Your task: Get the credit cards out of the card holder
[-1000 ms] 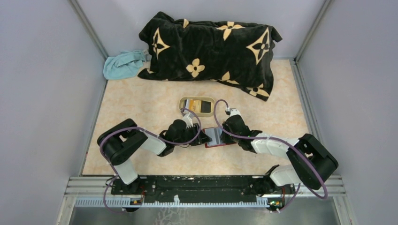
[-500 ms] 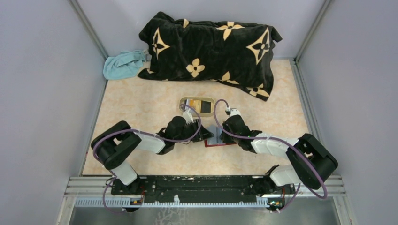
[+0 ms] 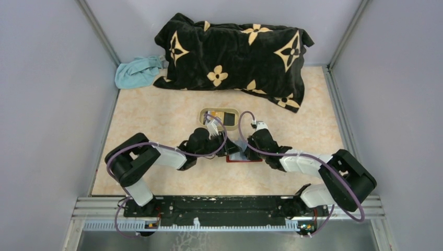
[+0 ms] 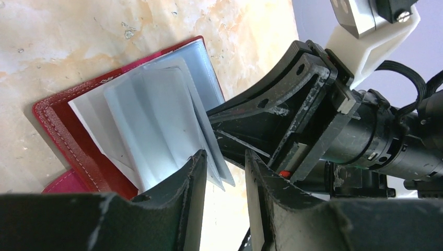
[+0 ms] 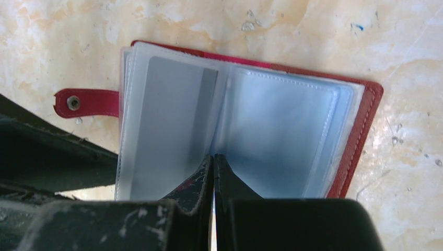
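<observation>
The dark red card holder (image 5: 365,120) lies open on the table, its pale blue-grey sleeves (image 4: 151,120) fanned up. A pale grey card (image 5: 172,120) shows inside the left sleeve. The red tab (image 5: 86,102) sticks out to the left. My right gripper (image 5: 213,156) is shut, its tips pressing on the fold between the sleeves. My left gripper (image 4: 225,154) is open with the sleeves' corners and table showing between its fingers; one finger (image 4: 193,178) rests against the sleeves' loose edges. From above both grippers meet over the holder (image 3: 244,159). Black and orange-yellow credit cards (image 3: 228,116) lie in the beige oval tray (image 3: 236,111).
A black blanket with gold flowers (image 3: 235,52) fills the back of the table. A teal cloth (image 3: 137,72) lies at the back left. Grey walls close in both sides, and a metal rail (image 3: 224,206) runs along the near edge.
My left gripper has slid right and farther back, onto the holder's left side, covering more of the sleeves. The right arm has stayed put.
</observation>
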Controlling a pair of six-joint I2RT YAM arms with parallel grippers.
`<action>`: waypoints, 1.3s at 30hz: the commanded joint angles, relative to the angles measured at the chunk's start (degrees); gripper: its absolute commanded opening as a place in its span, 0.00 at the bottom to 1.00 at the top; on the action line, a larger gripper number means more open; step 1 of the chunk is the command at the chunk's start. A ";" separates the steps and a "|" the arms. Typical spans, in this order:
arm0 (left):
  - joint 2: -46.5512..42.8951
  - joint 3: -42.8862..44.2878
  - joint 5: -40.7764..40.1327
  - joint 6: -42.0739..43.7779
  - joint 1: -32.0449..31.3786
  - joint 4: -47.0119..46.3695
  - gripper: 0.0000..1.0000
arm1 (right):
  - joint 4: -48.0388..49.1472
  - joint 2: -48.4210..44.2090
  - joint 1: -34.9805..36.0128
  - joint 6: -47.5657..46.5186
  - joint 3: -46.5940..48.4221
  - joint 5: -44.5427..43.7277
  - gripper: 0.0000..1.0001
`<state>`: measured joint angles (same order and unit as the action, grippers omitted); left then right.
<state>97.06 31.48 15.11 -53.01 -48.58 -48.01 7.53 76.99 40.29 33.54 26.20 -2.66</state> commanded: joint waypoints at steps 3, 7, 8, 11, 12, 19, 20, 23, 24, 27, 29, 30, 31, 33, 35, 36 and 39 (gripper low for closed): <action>1.99 2.53 1.25 0.04 -0.66 -1.91 0.39 | -3.54 -5.44 0.22 0.51 -1.06 -0.71 0.00; 2.47 3.33 1.39 0.14 -0.90 -1.63 0.39 | -5.51 -9.61 0.22 0.51 -0.93 -1.46 0.00; 2.52 3.51 1.40 0.21 -0.98 -1.50 0.39 | -6.17 -10.51 0.27 0.41 -0.76 -1.57 0.00; 2.86 3.99 1.49 0.37 -1.10 -1.26 0.39 | -8.35 -13.00 0.22 0.22 0.01 -2.58 0.04; 2.99 4.14 1.46 0.43 -1.13 -1.17 0.39 | -8.90 -13.89 0.22 0.17 0.07 -3.07 0.08; 3.96 4.89 1.65 0.54 -1.33 -0.89 0.39 | -11.53 -18.52 0.22 0.02 0.95 -4.70 0.34; 4.13 4.98 1.71 0.55 -1.38 -0.94 0.39 | -11.80 -18.76 0.27 0.00 1.12 -4.72 0.35; 4.43 5.16 1.80 0.61 -1.36 -0.94 0.39 | -12.00 -19.68 0.22 -0.20 1.42 -4.78 0.38; 4.45 5.10 1.78 0.55 -1.36 -0.92 0.39 | -11.93 -19.88 0.22 -0.32 1.51 -4.60 0.40; 4.53 5.08 1.61 0.64 -1.41 -0.74 0.39 | -11.98 -19.91 0.18 -0.84 2.03 -3.43 0.42; 4.61 5.16 1.52 0.63 -1.37 -0.59 0.39 | -11.87 -20.23 0.22 -1.00 2.11 -2.80 0.43; 4.70 5.17 1.53 0.63 -1.42 -0.55 0.39 | -11.82 -20.52 0.22 -1.03 2.11 -2.51 0.43; 4.78 5.17 1.51 0.62 -1.35 -0.59 0.39 | -11.76 -20.76 0.20 -1.10 2.11 -2.44 0.43; 4.89 5.17 1.57 0.67 -1.36 -0.59 0.39 | -11.68 -21.00 0.22 -1.04 2.15 -2.40 0.43; 4.98 5.08 1.58 0.73 -1.37 -0.51 0.39 | -11.84 -21.09 0.20 -1.10 2.19 -2.57 0.43; 5.03 5.08 1.66 0.76 -1.37 -0.50 0.39 | -11.84 -21.24 0.22 -1.11 2.25 -2.61 0.43; 5.14 4.93 1.72 0.72 -1.40 -0.50 0.39 | -12.34 -21.85 0.22 -0.95 2.28 -3.12 0.43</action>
<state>101.45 35.24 16.10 -52.93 -49.52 -47.57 -5.72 57.14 40.36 33.04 25.30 -5.65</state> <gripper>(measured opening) 0.388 0.426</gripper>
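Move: The right hand's closed fingertips are down at the sleeves of the open card holder, whose middle is about 1 cm ahead and 1 cm left. The tray stands roughly 12 cm ahead and 11 cm left of that hand. From the left hand, the card holder's middle is about 2 cm ahead, 1 cm right and 5 cm below; the tray is some 11 cm ahead and 7 cm left. Right hand rises about 5 cm off the sleeves, drifting right and half-opening, while left nudges them rightward 1.5 cm. ##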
